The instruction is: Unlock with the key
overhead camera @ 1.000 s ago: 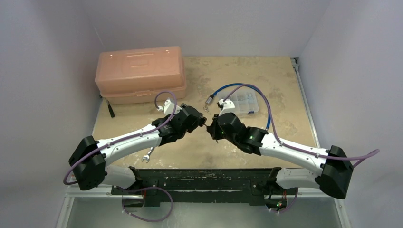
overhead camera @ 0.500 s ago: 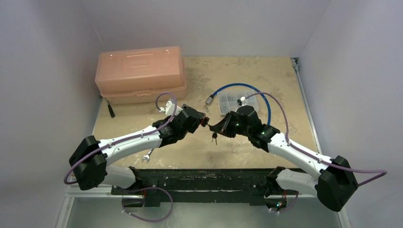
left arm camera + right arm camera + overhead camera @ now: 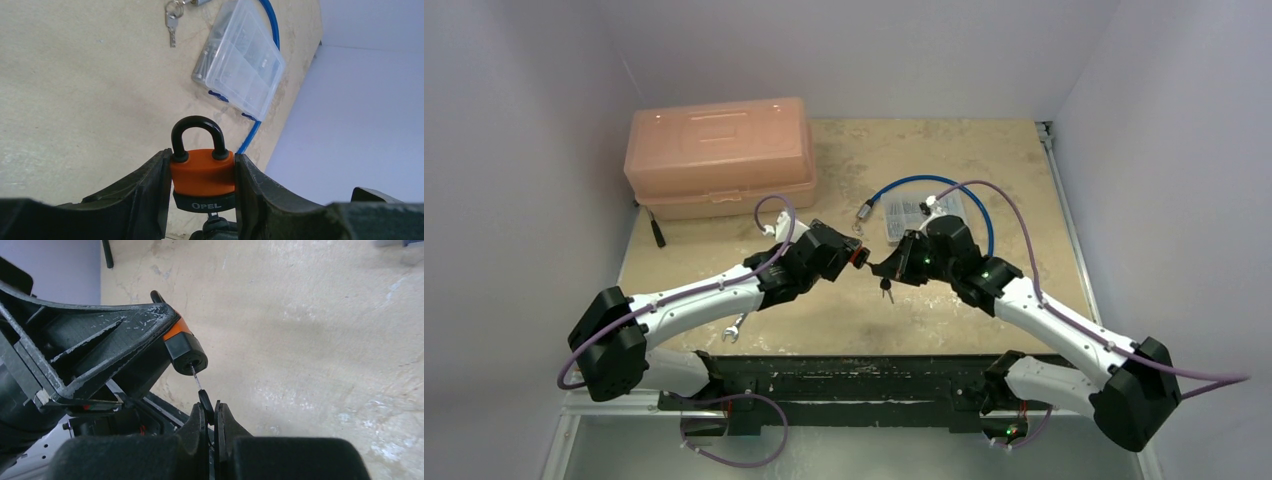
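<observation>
An orange padlock (image 3: 202,175) with a black shackle and a black base marked OPEL sits between my left gripper's (image 3: 202,156) fingers, which are shut on its sides above the table. Both shackle legs sit in the body. In the right wrist view the padlock's base (image 3: 186,352) faces my right gripper (image 3: 210,407), which is shut on the black head of the key (image 3: 204,399). The key's blade runs into the keyhole. From above, the two grippers meet mid-table at the padlock (image 3: 857,257), and a second key (image 3: 886,291) dangles below the right gripper (image 3: 882,268).
A peach toolbox (image 3: 719,155) stands at the back left. A clear compartment box (image 3: 240,65), a blue cable (image 3: 924,182) and loose keys on a ring (image 3: 171,20) lie behind the grippers. A wrench (image 3: 736,327) and a black-handled tool (image 3: 657,232) lie to the left.
My right arm has swung its wrist round to the right while staying at the padlock, and the second key now hangs in view below it. The left arm has barely moved.
</observation>
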`<state>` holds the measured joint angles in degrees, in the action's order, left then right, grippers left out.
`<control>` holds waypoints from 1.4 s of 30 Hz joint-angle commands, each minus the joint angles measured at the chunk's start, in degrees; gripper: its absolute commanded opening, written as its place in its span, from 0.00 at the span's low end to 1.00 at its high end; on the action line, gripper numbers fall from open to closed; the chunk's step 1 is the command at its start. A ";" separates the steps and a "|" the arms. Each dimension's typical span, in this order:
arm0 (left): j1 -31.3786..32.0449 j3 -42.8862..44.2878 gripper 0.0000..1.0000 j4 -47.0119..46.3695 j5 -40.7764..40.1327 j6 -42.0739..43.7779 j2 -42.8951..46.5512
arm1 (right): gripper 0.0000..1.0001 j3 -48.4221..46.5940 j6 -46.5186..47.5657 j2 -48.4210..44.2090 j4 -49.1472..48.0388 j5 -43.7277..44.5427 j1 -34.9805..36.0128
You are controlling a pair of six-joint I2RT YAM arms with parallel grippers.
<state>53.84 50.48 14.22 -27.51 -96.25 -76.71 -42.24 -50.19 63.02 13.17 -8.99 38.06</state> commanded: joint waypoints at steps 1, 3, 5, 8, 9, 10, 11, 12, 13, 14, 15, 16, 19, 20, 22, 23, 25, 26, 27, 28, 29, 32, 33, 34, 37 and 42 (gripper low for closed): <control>-1.89 3.29 0.00 -1.96 2.79 2.12 2.91 | 0.00 -2.14 3.80 -3.85 7.51 11.79 -2.38; -2.97 3.52 0.00 -2.00 2.97 2.48 2.73 | 0.00 -1.98 4.07 -5.12 8.88 11.43 -2.45; -4.08 3.65 0.00 -2.04 3.13 2.88 2.62 | 0.00 -1.74 4.38 -6.25 10.28 11.45 -2.38; -5.82 3.91 0.00 -1.84 3.34 3.58 2.74 | 0.00 -1.29 5.03 -7.85 11.44 11.78 -2.42; -6.18 4.03 0.00 -1.69 3.29 3.73 2.83 | 0.00 -1.24 5.35 -8.24 11.77 11.87 -2.38; -6.50 4.09 0.00 -1.69 3.14 3.89 2.83 | 0.00 -1.27 6.03 -8.53 11.97 11.85 -2.38; -6.82 4.21 0.00 -1.57 3.04 3.91 2.95 | 0.00 -1.27 6.41 -8.86 12.11 11.77 -2.35; -7.05 4.33 0.00 -1.40 3.04 3.94 2.90 | 0.00 -1.39 7.11 -9.08 12.37 11.79 -2.40; -7.20 4.36 0.00 -1.39 3.07 3.96 2.88 | 0.00 -1.55 7.53 -9.18 12.74 11.85 -2.39; -7.24 4.56 0.00 -1.43 3.19 3.93 2.88 | 0.00 -1.73 7.83 -9.23 13.08 11.82 -2.37; -7.27 4.68 0.00 -1.47 3.41 3.89 2.74 | 0.00 -1.86 8.03 -9.24 13.14 11.56 -2.42; -7.31 4.83 0.00 -1.52 3.65 3.83 2.71 | 0.00 -1.96 8.11 -9.36 12.84 10.95 -2.39; -7.47 4.21 0.00 -3.82 5.21 4.38 3.22 | 0.00 -2.04 7.33 -9.94 10.99 9.15 -2.37; -7.52 3.58 0.00 -5.32 5.92 4.61 3.64 | 0.00 -2.06 6.92 -10.14 10.27 7.67 -2.36; -7.66 2.41 0.00 -7.45 7.04 4.46 4.36 | 0.00 -2.10 5.89 -10.72 8.77 6.63 -2.33; -7.75 2.13 0.00 -8.09 7.60 4.40 4.56 | 0.00 -2.18 5.41 -10.95 8.12 6.32 -2.30; -7.87 1.74 0.00 -9.30 9.01 4.38 4.79 | 0.00 -2.44 4.91 -11.01 6.55 5.16 -2.23; -7.87 1.39 0.00 -10.53 9.76 4.47 4.88 | 0.00 -2.74 4.72 -10.95 5.85 4.80 -2.09; -7.80 0.96 0.00 -11.49 10.56 4.30 4.92 | 0.00 -3.13 4.75 -10.72 5.37 4.47 -1.87; -7.87 0.49 0.00 -12.62 11.29 3.96 4.96 | 0.00 -3.60 4.97 -10.56 4.89 4.16 -1.54; -7.87 0.09 0.00 -13.25 12.01 3.70 4.98 | 0.00 -4.10 5.13 -10.41 4.45 4.13 -1.12; -7.91 -0.27 0.00 -15.57 13.42 3.04 4.72 | 0.00 -5.63 5.78 -9.89 3.56 4.28 0.29; -7.94 -0.28 0.00 -15.93 13.83 3.00 4.66 | 0.00 -6.09 5.87 -9.58 3.40 4.45 0.64; -7.91 -0.31 0.00 -16.23 14.10 2.95 4.55 | 0.00 -6.52 6.04 -9.40 3.15 4.61 1.07; -7.92 -0.76 0.00 -17.69 15.25 2.76 4.23 | 0.00 -7.51 6.24 -8.39 2.64 5.18 2.10; -7.91 -1.47 0.00 -19.39 16.37 2.09 3.88 | 0.00 -8.03 5.80 -7.06 2.63 7.04 2.71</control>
<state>46.19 49.30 1.21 -12.93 -92.64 -73.73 -47.88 -44.73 55.24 17.96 -3.88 40.29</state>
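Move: The right hand holds the key with its tip at the keyhole of the padlock, whose middle lies about 3 cm ahead, 3 cm to the left and 2 cm below. From this hand, the other key on the ring hangs some 3 cm back, 2 cm right and 5 cm lower; on the table 15 cm down, the loose keys lie 12 cm ahead and 3 cm left, the parts box 15 cm ahead and 12 cm right. From the left hand, which grips the padlock, the held key is 2 cm back, 3 cm right and 1 cm up. The key's tip comes free of the padlock's keyhole: after rising slightly together, the hands part, right hand about 5 cm to the right, left hand forward and left. Both then climb, the right some 6 cm while returning left towards the lock and tipping its fingers up about 10 degrees, the left drifting back to the right and rolling its left side down. Both grips hold. ##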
